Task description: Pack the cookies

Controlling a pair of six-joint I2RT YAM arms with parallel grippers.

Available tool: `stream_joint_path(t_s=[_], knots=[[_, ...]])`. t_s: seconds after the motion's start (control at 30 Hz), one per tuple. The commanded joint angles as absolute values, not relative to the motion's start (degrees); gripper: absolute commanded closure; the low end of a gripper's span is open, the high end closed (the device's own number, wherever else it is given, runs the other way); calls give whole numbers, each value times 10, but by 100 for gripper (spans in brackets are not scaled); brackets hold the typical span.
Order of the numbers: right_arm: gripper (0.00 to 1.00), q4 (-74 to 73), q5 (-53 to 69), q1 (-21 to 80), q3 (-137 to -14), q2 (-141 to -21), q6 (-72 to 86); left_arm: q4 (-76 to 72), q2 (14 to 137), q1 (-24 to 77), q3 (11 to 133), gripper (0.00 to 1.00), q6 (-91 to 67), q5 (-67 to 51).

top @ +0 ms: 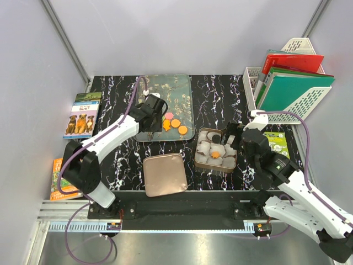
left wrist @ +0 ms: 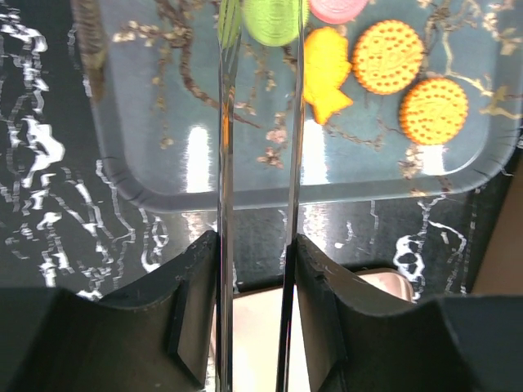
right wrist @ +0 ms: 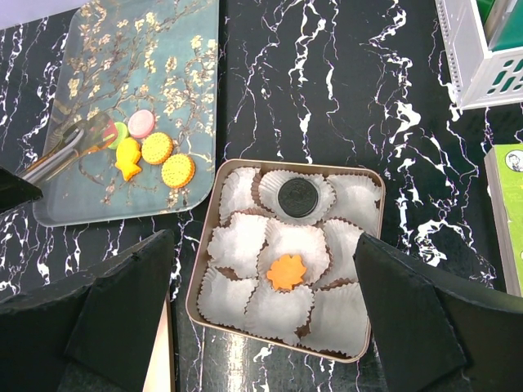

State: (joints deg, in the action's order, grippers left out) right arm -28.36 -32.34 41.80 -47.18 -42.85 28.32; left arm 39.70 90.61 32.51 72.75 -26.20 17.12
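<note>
Cookies lie on a blue-grey flowered tray [top: 165, 88]: green [left wrist: 274, 18], pink [left wrist: 337, 8], an orange fish shape [left wrist: 327, 73] and two round orange ones [left wrist: 389, 55]. My left gripper [left wrist: 256, 245], over the tray's near edge [top: 156, 110], is shut on metal tongs [left wrist: 225, 163]. The tong tips flank the green cookie. The square tin [right wrist: 196, 278] holds white paper cups, with a dark brown cookie [right wrist: 297, 198] and an orange flower cookie [right wrist: 286, 271] in two of them. My right gripper [right wrist: 263, 237] is open and empty above the tin [top: 230, 137].
The rose-gold tin lid [top: 164, 174] lies near the front, left of the tin. Books [top: 81, 116] lie at the left edge. A white rack with folders [top: 287, 83] stands at the back right, and a green booklet [top: 276, 143] lies beside the right arm.
</note>
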Motion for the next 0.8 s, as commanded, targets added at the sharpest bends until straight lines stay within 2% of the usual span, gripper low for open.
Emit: stream_joint_path(t_s=[0.0,0.33,0.77], knots=[[0,-264,-333,417,-470,-433,286,352,864,338,716,57,-277,149],[0,-256,-326,417,-472,-442,287,361,862,478,725,55,-285,199],[0,-265,-328,418,-469,-428,291,366,894,504,726,52,-300,203]])
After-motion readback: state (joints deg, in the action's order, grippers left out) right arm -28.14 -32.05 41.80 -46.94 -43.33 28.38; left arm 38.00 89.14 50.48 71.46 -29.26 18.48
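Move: Below the tongs held in the left hand, the nearer, right-hand round orange cookie on the tray lies about 13 cm to that hand's right, 2 cm ahead and some 13 cm down. The other round cookie is 10 cm right and 4 cm ahead, the fish cookie 7 cm right and 3 cm ahead, the green cookie 3 cm right and 7 cm ahead. From the right hand, the aimed-at cookie lies about 18 cm left, 8 cm ahead and 24 cm below. Still gripping the tongs, the left hand leaves the green cookie and swings right and back towards the nearer round orange cookie, some 12 cm in all, turning about 15 degrees clockwise. It rises around 2 cm on the way, then slows and sinks again by just over 1 cm, bringing the open tongs over the round cookies; the tong blades part slightly. ##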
